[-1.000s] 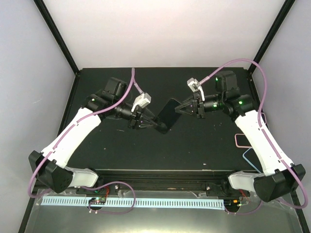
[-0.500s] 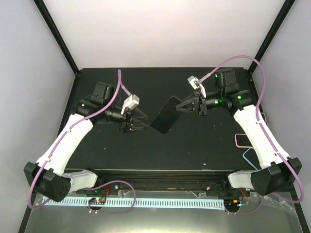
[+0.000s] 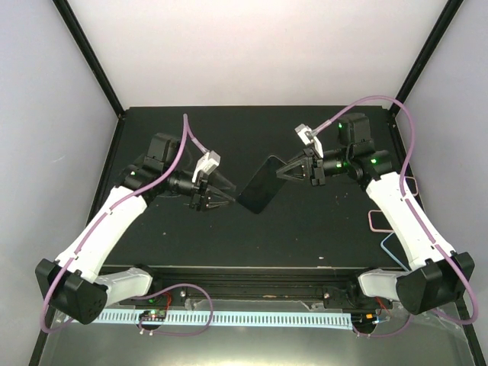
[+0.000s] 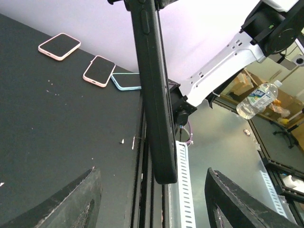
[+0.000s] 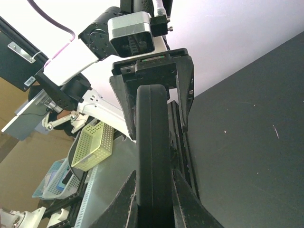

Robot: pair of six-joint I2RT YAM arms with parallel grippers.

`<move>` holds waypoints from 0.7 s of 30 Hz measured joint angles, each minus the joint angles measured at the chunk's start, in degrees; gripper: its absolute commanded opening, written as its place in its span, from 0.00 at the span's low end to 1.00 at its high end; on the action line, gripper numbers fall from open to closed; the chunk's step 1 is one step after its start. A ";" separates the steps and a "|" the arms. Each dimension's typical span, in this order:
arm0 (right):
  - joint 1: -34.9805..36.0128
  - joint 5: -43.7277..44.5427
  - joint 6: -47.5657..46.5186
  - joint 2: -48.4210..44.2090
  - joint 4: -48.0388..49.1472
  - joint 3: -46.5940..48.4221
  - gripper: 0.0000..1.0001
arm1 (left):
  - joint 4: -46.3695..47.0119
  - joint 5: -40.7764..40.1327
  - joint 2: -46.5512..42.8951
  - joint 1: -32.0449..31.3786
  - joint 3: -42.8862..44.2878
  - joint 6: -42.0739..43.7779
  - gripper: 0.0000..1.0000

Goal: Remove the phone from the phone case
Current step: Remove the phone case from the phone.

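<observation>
A black phone [image 3: 259,187] in its dark phone case [image 5: 152,142] hangs tilted above the table, and only a thin seam along its edge sets the two apart. My right gripper [image 3: 287,169] is shut on its upper right end, the fingers [image 5: 127,199] pressing both flat faces. My left gripper [image 3: 221,200] stands open at the phone's lower left end. In the left wrist view the phone [image 4: 154,104] is edge-on, its tip between my wide-apart fingers [image 4: 76,202] and touching neither.
Two pink-cased phones [image 4: 59,46] [image 4: 99,71] and a light blue one [image 4: 127,81] lie near the table's right edge. In the top view the pink [image 3: 379,221] and blue [image 3: 390,248] ones sit beside my right arm. A black frame rail runs along the near edge.
My left gripper let go of the phone's lower end, opened and drew back to the left, then edged back toward it. The right gripper kept its hold and held the phone nearly still.
</observation>
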 measured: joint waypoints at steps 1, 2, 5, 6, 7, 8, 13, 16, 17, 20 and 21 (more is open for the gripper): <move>0.00 0.00 0.31 0.00 0.33 0.00 0.01 | 0.42 -0.04 0.00 -0.28 -0.09 -0.59 0.60; 0.00 0.00 0.59 0.00 0.55 0.00 0.01 | 0.74 -0.04 0.00 -0.50 -0.09 -0.87 0.60; 0.00 -0.02 1.42 0.00 1.31 0.00 0.01 | 2.05 -0.20 0.00 -0.94 -0.11 -2.32 0.56; 0.00 -0.04 1.66 0.00 1.57 0.00 0.01 | 2.58 -0.35 0.00 -1.01 -0.11 -2.86 0.55; 0.00 -0.07 1.84 0.00 1.79 0.02 0.01 | 2.89 -0.61 0.00 -1.05 -0.11 -3.23 0.53; 0.00 -0.09 2.12 0.00 1.99 0.02 0.01 | 3.23 -1.01 0.00 -1.05 -0.13 -3.43 0.50; 0.00 -0.04 2.54 0.00 2.45 0.00 0.01 | 4.07 -3.76 0.02 -1.20 -0.50 -4.22 0.41; -0.24 -0.02 2.64 0.02 2.67 -0.09 0.01 | 4.52 -4.68 0.00 -1.29 -0.52 -4.44 0.37; -0.31 -0.02 2.75 0.02 2.75 -0.11 0.01 | 4.74 -4.85 0.00 -1.31 -0.57 -4.55 0.35; -0.44 -0.09 3.37 0.02 3.61 -0.55 0.01 | 5.51 -5.25 0.00 -1.29 -1.01 -4.90 0.30; -0.50 -0.11 3.78 0.02 3.96 -0.76 0.01 | 5.70 -5.27 0.00 -1.27 -1.18 -5.05 0.28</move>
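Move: The phone case, with the phone in it, hangs in the air in the right gripper. Its middle is some 9 cm to the right of the left hand and 2 cm ahead, about level with it; its near corner is only 2 cm to the right and 1 cm back, between the open left fingertips. The right fingertips are about 16 cm to the right and 6 cm ahead. From the right hand, the case's middle lies about 6 cm to its left and 4 cm back. The left hand first edges barely to the right, then eases about 1.5 cm forward and sinks slightly, turning some 5 degrees counter-clockwise, while its fingers close from well open to about a third open across the thickness of the case's near corner. That brings the rear, upper fingertip right up against the screen side of the corner, while the front finger still stands clear, and the right hand keeps its grip on the far side, drifting only about half a centimetre. ##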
